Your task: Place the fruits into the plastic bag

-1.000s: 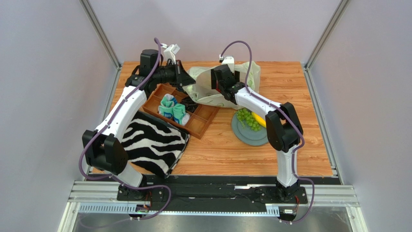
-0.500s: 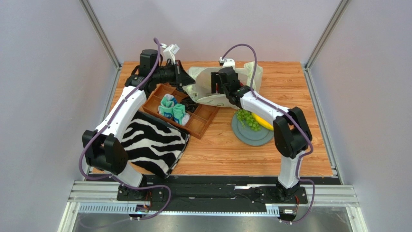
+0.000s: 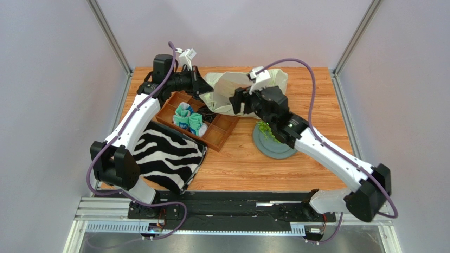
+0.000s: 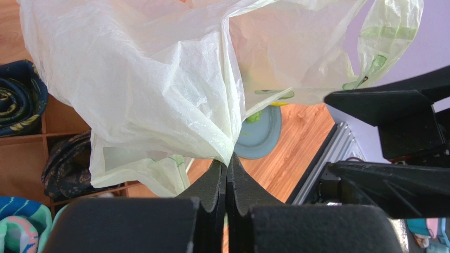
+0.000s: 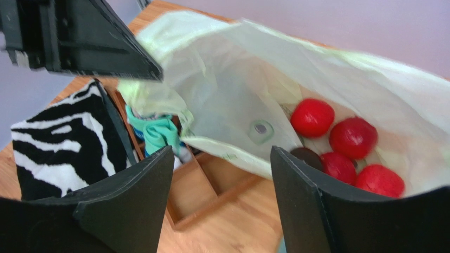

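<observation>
The plastic bag (image 3: 224, 89) lies open at the back of the table, pale and crinkly. My left gripper (image 3: 203, 88) is shut on its edge (image 4: 227, 158) and holds the mouth up. Inside the bag (image 5: 237, 89) lie several glossy red fruits (image 5: 312, 117) and a dark one (image 5: 309, 156). My right gripper (image 5: 221, 153) is open, with nothing between its fingers, just outside the bag's mouth (image 3: 238, 101). A green grape bunch (image 3: 266, 130) rests on the grey plate (image 3: 274, 148), partly under my right arm.
A wooden compartment tray (image 3: 222, 132) holds teal-and-white rolled socks (image 3: 189, 120) and dark ones (image 4: 21, 103). A zebra-striped cloth (image 3: 166, 155) lies at the front left. The right arm's forearm crosses over the plate.
My right gripper has drawn up and back out of the bag, and its arm has swung up and to the right. Its jaws have narrowed a little. The left gripper has not moved.
</observation>
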`<action>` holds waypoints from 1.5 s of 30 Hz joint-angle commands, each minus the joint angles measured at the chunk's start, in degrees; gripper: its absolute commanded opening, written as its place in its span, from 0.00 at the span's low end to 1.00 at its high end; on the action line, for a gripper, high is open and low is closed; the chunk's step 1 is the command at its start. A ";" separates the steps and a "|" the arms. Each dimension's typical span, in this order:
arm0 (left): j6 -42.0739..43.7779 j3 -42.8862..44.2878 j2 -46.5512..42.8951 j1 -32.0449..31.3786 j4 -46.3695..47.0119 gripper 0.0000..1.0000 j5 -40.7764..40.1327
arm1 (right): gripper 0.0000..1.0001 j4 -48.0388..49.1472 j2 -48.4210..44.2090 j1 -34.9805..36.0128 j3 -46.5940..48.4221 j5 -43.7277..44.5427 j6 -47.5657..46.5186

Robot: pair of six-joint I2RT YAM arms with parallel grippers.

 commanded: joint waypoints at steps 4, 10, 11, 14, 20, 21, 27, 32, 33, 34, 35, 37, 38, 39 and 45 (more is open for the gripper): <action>-0.34 -0.02 0.20 0.33 1.68 0.00 0.77 | 0.64 -13.91 -15.50 -0.80 -11.30 6.97 4.59; -0.42 -0.29 -0.06 0.33 1.94 0.00 0.43 | 0.63 -22.27 -22.02 -2.28 -19.04 14.45 9.78; -0.42 -0.55 -0.06 0.33 2.03 0.00 0.25 | 0.62 -23.32 -22.10 -3.34 -19.57 13.85 10.74; -0.60 -0.46 0.29 0.33 2.12 0.00 0.42 | 0.61 -23.86 -20.35 -7.82 -20.98 10.17 14.26; -0.78 -0.64 0.11 0.24 2.29 0.00 0.51 | 0.56 -19.38 -13.94 -11.34 -23.26 11.02 15.94; -0.78 -0.64 0.03 0.24 2.21 0.00 0.51 | 0.55 -18.94 -12.89 -11.87 -23.26 11.46 16.03; -0.95 -0.55 -0.24 0.24 2.30 0.00 0.60 | 0.52 -12.78 -4.81 -11.87 -22.39 14.19 15.94; -0.87 -0.64 -0.59 0.33 2.38 0.00 0.51 | 0.46 -12.96 1.79 -11.87 -18.53 16.12 15.76; -0.95 -0.64 -0.42 0.33 2.38 0.00 0.51 | 0.45 -12.69 2.93 -11.87 -18.34 16.30 15.76; -0.86 -0.55 -0.41 0.33 2.38 0.00 0.60 | 0.44 -12.43 3.55 -11.87 -18.26 16.56 15.76; -0.86 -0.46 -0.50 0.33 2.38 0.00 0.69 | 0.44 -12.34 4.08 -11.87 -18.17 17.52 15.76; -1.04 -0.55 -0.59 0.33 2.38 0.00 0.69 | 0.43 -12.08 5.14 -11.78 -17.90 17.97 15.67; -1.04 -0.55 -0.68 0.33 2.38 0.00 0.77 | 0.43 -11.64 5.49 -11.87 -17.82 18.32 15.59; -1.04 -0.55 -0.68 0.33 2.38 0.00 0.77 | 0.43 -11.46 5.75 -11.87 -17.90 18.32 15.41; -1.22 -0.55 -0.59 0.33 2.47 0.00 0.95 | 0.41 -9.88 8.39 -11.87 -17.20 19.11 14.53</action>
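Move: The right hand, empty and open, hangs high just behind the bag's mouth; the grapes lie about 16 cm to its right, only a centimetre or two farther out and some 28 cm below. Level with them lie the bananas, about 24 cm to the hand's right and 2 cm ahead; the plate's middle is 17 cm right and 3 cm back; the bag's middle is some 16 cm ahead, 5 cm right. From the left hand the grapes are about 25 cm right, 2 cm back. The right hand swings right by about 16 cm and back by some 7 cm away from the bag's mouth while it begins to sink, then drops steeply, easing forward again beside the bag's near edge towards the grapes, about 23 cm lower in all and slowing as it nears them. On the way the wrist tips down and turns clockwise, each by some 30 degrees, so the fingers slant forward and down at the bunch, and they close from wide to about half open without touching it, while the left hand stays and keeps its pinch on the bag's edge. ##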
